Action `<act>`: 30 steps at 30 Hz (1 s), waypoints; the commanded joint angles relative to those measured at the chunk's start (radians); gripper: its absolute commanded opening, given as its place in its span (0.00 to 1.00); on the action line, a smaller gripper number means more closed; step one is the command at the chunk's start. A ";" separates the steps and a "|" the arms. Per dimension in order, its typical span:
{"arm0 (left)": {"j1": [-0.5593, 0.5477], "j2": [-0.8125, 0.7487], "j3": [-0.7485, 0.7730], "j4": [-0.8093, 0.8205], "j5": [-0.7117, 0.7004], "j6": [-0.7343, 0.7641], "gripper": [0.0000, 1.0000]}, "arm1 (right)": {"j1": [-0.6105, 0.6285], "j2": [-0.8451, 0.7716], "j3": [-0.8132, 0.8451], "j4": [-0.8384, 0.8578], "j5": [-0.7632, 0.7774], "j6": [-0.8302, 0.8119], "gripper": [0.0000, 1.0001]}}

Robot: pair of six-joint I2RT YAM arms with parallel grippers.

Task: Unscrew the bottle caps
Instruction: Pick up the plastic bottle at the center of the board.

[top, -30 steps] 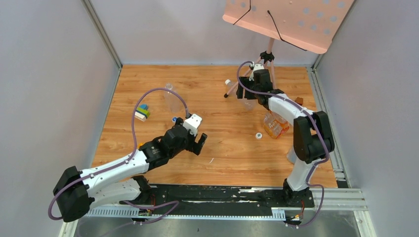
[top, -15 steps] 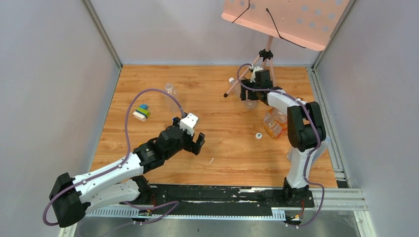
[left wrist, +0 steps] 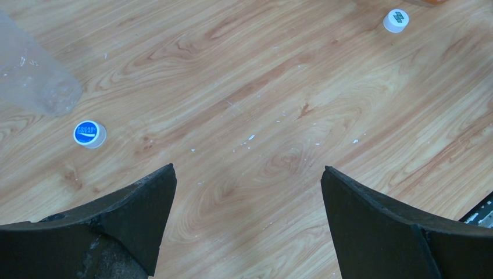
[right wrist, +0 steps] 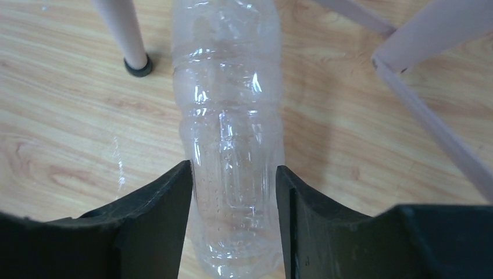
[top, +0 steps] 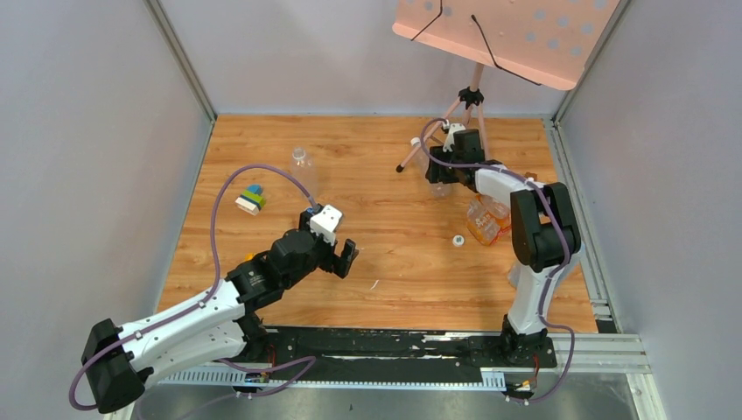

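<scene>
My right gripper (right wrist: 234, 174) is closing on a clear bottle (right wrist: 227, 110) that lies on the wood among the tripod's legs; its fingers are on either side of it near the base. Its white cap (top: 415, 143) points away to the back left. My left gripper (left wrist: 249, 174) hangs open over bare wood with nothing between its fingers. A blue-topped cap (left wrist: 89, 133) lies loose to its left, beside another clear bottle (left wrist: 35, 81). A white cap (left wrist: 396, 21) lies loose far to the right, also seen as the white cap (top: 458, 240) in the top view.
A pink tripod (top: 472, 96) carrying a pink perforated board (top: 516, 35) stands at the back right, its legs (right wrist: 125, 35) close to the bottle between the right fingers. An orange-tinted bottle (top: 484, 220) lies by the right arm. A small stack of coloured blocks (top: 252, 199) sits at the left.
The right jaws have narrowed around the clear bottle, which has shifted slightly. The left arm has moved only slightly, still open.
</scene>
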 commanded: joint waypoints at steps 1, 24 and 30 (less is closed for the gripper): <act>0.003 -0.014 -0.001 0.034 -0.013 -0.012 1.00 | 0.006 -0.075 -0.067 -0.023 -0.079 0.063 0.49; 0.003 0.017 -0.037 0.114 -0.034 -0.093 1.00 | 0.334 -0.456 -0.623 0.137 -0.271 0.519 0.46; 0.003 0.046 -0.040 0.150 0.034 -0.132 1.00 | 0.481 -0.514 -0.624 0.157 -0.206 0.617 0.52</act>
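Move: The right hand already has the plastic bottle between its fingers near the base, the bottle's middle about 3 cm ahead and 2 left; the board's open centre lies roughly 25 cm back, 13 left and 2 lower. From the hand, the tripod foot is 9 cm left and 1 ahead, the loose white cap 20 back and 6 right, the orange-label bottle 13 back and 14 right. From the left hand, the board's centre is 9 cm right, 3 ahead, 12 below. Still gripping the bottle, the right hand brings it about 25 cm back and 13 left, wrist turning some 30 degrees. ##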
